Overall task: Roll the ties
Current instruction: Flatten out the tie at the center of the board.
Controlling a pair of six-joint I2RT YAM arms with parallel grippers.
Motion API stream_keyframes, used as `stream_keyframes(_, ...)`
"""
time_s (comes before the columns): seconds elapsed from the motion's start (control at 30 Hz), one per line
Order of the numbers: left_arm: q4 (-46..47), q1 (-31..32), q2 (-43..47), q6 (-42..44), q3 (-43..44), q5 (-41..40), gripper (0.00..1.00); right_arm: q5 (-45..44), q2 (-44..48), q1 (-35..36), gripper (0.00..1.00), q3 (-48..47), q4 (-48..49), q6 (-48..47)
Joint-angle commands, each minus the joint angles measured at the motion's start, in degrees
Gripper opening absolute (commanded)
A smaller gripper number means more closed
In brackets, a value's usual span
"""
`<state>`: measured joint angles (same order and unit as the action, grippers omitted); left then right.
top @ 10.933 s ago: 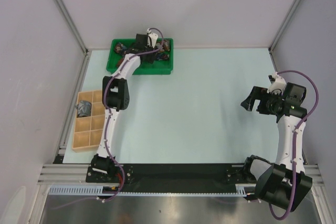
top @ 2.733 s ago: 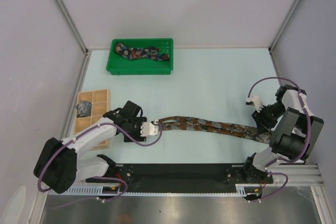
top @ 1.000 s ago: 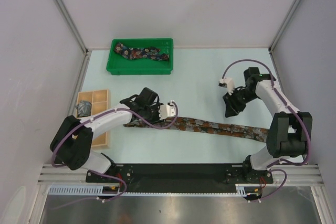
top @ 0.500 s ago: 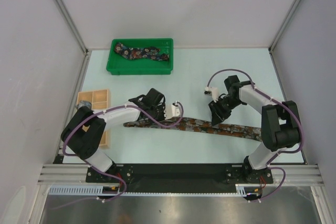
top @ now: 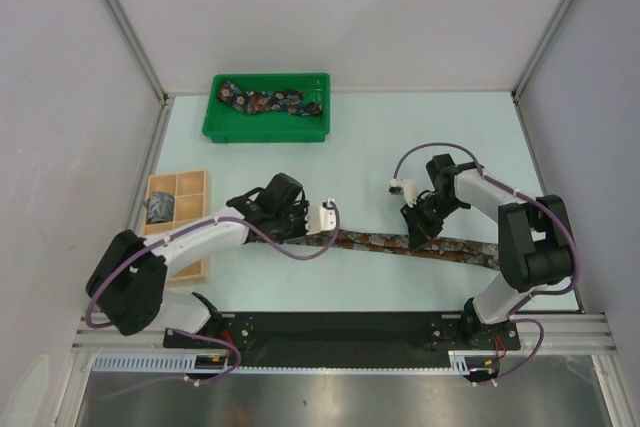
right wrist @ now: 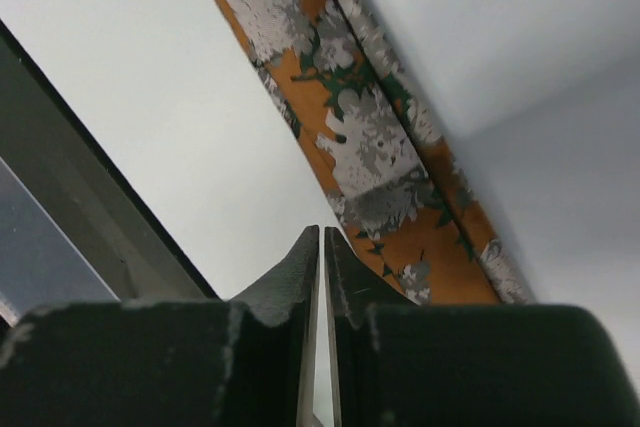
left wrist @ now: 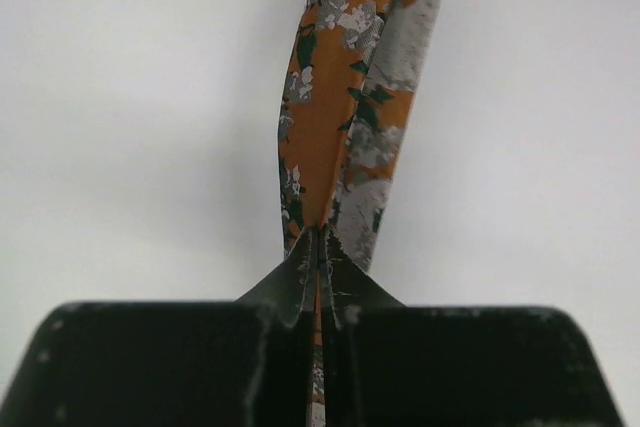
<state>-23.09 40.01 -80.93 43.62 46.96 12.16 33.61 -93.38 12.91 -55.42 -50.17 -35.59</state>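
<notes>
A rust-brown tie (top: 440, 245) lies stretched across the table near the front. My left gripper (top: 330, 235) is shut on its left end; in the left wrist view the fabric (left wrist: 340, 97) is pinched between the jaws (left wrist: 318, 237) and runs away from them. My right gripper (top: 413, 239) is down at the tie's middle. Its jaws (right wrist: 322, 232) are shut to a sliver, with nothing seen between them, and the tie (right wrist: 370, 137) lies just beside the right fingertip. A dark navy floral tie (top: 275, 102) lies in the green tray. A grey-blue tie (top: 160, 207) sits in the wooden box.
The green tray (top: 215, 130) stands at the back left. The tan compartment box (top: 190, 259) is at the left edge, partly under my left arm. Both arms reach over the table's front half, and the black base rail (top: 340, 327) runs along the near edge.
My left gripper has shut on the tie's left end. My right gripper came down onto the tie's middle and closed.
</notes>
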Motion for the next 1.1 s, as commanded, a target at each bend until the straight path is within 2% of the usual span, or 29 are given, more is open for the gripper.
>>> stream_keyframes(0.0,-2.4,1.7,5.5,3.2,-3.8,-0.6,0.00,-0.4,3.7,0.0,0.08,1.1,-3.4,-3.4)
stream_keyframes(0.23,0.7,3.7,3.2,3.8,-7.6,-4.7,0.01,-2.7,5.2,-0.5,0.11,1.3,-4.2,-3.7)
stream_keyframes(0.33,2.2,3.8,1.4,3.7,-7.8,-6.9,0.06,-2.8,6.2,-3.8,0.15,-0.1,-7.3,-5.0)
stream_keyframes(0.37,2.9,3.8,0.9,3.8,-8.2,-7.3,0.10,-2.8,7.2,-5.1,0.20,-0.3,-8.4,-5.7)
stream_keyframes(0.47,5.1,3.8,1.6,3.8,-8.7,-8.7,0.18,-4.0,8.8,-12.4,0.28,-0.6,-11.4,-10.1)
stream_keyframes(0.67,4.8,3.7,2.0,2.0,-6.4,-8.1,0.16,-9.0,9.0,-29.7,0.34,-2.1,-16.5,-20.5)
stream_keyframes(0.77,3.8,3.8,1.2,1.9,-5.4,-7.6,0.23,-9.7,6.7,-36.6,0.37,-3.9,-18.2,-24.3)
stream_keyframes(0.83,3.5,3.8,1.3,2.1,-5.0,-7.2,0.32,-9.5,5.1,-38.7,0.39,-4.8,-18.6,-24.7)
stream_keyframes(0.93,3.1,3.8,0.9,2.3,-4.4,-7.0,0.41,-8.5,4.6,-38.3,0.41,-4.5,-18.2,-24.0)
stream_keyframes(1.07,2.9,3.8,0.3,3.0,-4.2,-7.2,0.42,-9.6,4.9,-35.6,0.41,-1.9,-14.9,-20.4)
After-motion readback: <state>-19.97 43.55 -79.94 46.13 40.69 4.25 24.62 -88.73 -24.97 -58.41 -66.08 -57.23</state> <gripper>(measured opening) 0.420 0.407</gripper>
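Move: The left fingers already pinch the tie, lifted slightly; its place on the board lies about 3 cm back, 2 cm left and 4 cm below, and the tie's left end some 12 cm left and level ahead. From the right hand, nearly shut by the tie's near edge, the tie's right end is roughly 22 cm right, 3 cm back and 2 cm lower. Left hand draws the pinched tie back and down about 4 cm, releasing; right opens, swinging 18 cm right. ##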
